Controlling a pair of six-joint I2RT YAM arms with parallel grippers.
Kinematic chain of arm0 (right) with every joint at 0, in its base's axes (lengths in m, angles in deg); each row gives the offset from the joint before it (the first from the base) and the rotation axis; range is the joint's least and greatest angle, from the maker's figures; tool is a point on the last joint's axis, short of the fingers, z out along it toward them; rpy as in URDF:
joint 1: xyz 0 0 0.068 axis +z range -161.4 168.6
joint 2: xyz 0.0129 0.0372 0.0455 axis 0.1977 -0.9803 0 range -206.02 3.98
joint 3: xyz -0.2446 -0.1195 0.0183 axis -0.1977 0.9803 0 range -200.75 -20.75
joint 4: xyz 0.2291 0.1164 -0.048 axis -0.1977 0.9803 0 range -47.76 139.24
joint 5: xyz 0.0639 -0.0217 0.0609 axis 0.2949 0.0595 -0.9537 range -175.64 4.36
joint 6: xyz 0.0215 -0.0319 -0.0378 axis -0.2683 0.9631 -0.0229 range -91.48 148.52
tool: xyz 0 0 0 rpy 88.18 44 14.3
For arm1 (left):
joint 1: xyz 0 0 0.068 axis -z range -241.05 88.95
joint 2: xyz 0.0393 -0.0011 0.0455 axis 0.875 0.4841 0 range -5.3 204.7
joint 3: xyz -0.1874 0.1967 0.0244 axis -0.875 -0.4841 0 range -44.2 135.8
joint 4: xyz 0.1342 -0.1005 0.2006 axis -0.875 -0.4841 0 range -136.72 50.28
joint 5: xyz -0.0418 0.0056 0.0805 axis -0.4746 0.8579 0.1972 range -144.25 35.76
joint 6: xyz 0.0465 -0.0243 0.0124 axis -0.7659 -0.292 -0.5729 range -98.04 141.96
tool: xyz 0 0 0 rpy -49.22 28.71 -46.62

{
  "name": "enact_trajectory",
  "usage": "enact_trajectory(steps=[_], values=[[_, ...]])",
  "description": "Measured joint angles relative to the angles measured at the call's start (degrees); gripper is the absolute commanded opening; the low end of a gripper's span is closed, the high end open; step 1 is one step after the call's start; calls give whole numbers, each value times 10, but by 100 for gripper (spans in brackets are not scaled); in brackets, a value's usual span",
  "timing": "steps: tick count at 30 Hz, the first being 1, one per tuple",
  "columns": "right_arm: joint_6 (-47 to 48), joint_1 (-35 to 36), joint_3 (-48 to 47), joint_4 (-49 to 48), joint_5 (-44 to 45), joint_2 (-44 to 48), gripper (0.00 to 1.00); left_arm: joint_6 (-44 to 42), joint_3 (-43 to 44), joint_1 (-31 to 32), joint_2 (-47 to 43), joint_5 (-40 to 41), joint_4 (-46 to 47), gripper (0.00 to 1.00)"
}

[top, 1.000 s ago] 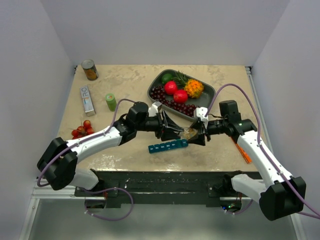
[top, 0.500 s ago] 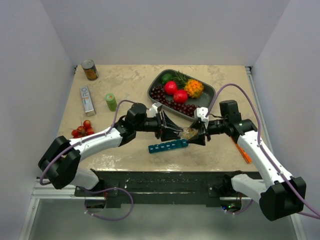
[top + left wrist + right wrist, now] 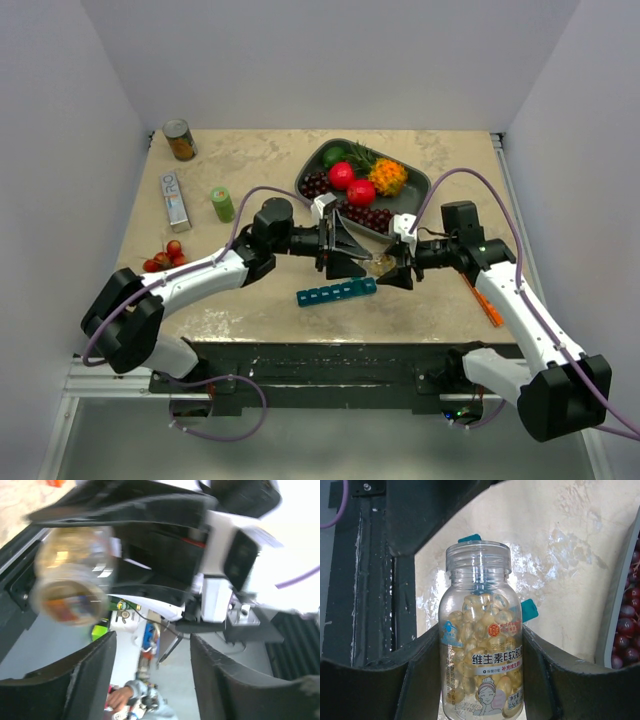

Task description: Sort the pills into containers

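Observation:
The pills are pale yellow capsules inside a small clear bottle with a printed label. My right gripper is shut on the bottle's body, holding it above the table; its threaded neck shows no cap. In the top view the bottle hangs just above the right end of the teal containers strip. My left gripper is right beside the bottle's mouth. In the left wrist view its fingers stand open around nothing, and the blurred bottle is off to the upper left.
A grey fruit tray with cherries and other fruit sits just behind both grippers. Small tomatoes, a small green bottle, a white box and a can lie to the left. An orange item rests by the right arm.
My left gripper has opened, turned about its wrist and lifted slightly away from the bottle's mouth. The right gripper and the bottle have stayed where they were.

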Motion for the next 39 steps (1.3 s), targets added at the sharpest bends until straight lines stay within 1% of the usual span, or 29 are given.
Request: enact_trajectory(steps=[4, 7, 11, 16, 18, 19, 21, 22, 24, 26, 27, 30, 33, 36, 39], values=[[0, 0, 0, 6, 7, 0, 7, -27, 23, 0, 0, -17, 6, 69], [0, 0, 0, 8, 8, 0, 7, -57, 29, 0, 0, -23, -10, 71], [0, 0, 0, 9, 9, 0, 7, -105, 31, -1, -2, -33, -55, 72], [0, 0, 0, 9, 11, 0, 7, -199, 38, -12, -21, -58, -124, 74], [0, 0, 0, 9, 11, 0, 7, -268, 41, -25, -44, -64, -149, 81], [0, 0, 0, 9, 11, 0, 7, -304, 44, -32, -59, -58, -165, 87], [1, 0, 0, 10, 11, 0, 7, -415, 53, -44, -95, -29, -213, 98], [1, 0, 0, 10, 11, 0, 7, -460, 54, -47, -114, -11, -227, 99], [2, 0, 0, 13, 10, 0, 7, -576, 43, -49, -166, 44, -239, 99], [4, 0, 0, 16, 10, 0, 7, -655, 5, -49, -214, 74, -205, 99], [7, 0, 0, 20, 10, 0, 7, -699, -31, -49, -239, 84, -169, 99], [17, 0, 0, 28, 6, 0, 7, -783, -114, -49, -259, 87, -78, 99], [27, 0, 0, 35, 4, 0, 7, -853, -153, -45, -216, 79, -17, 99], [38, 0, 0, 45, -1, 0, 7, -902, -155, -36, -178, 73, 15, 99], [47, 0, 0, 54, -11, 0, 7, -947, -150, -11, -163, 72, 41, 99]])
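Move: The left hand, already off the pill bottle's mouth end, has the bottle's middle about 5 cm to its right and 2 cm lower, level fore and aft. The blue-green organizer lies on the table some 15 cm below the left hand, about 5 cm to its left and 1 cm ahead; the grape tray is roughly 24 cm ahead, 2 cm right and 14 cm below. The right hand holds the bottle, whose middle is about 1 cm left of its pads. Rolling back almost 95 degrees about its own pointing direction, clockwise as seen looking along the fingers to the right, the left hand dips back slightly, then draws left about 8 cm away from the pill bottle. It then sinks while easing back right a little, to end some 5 cm lower, its fingers spread from part-open to fully open. The right hand keeps its grip on the bottle, barely drifting back near the end. ##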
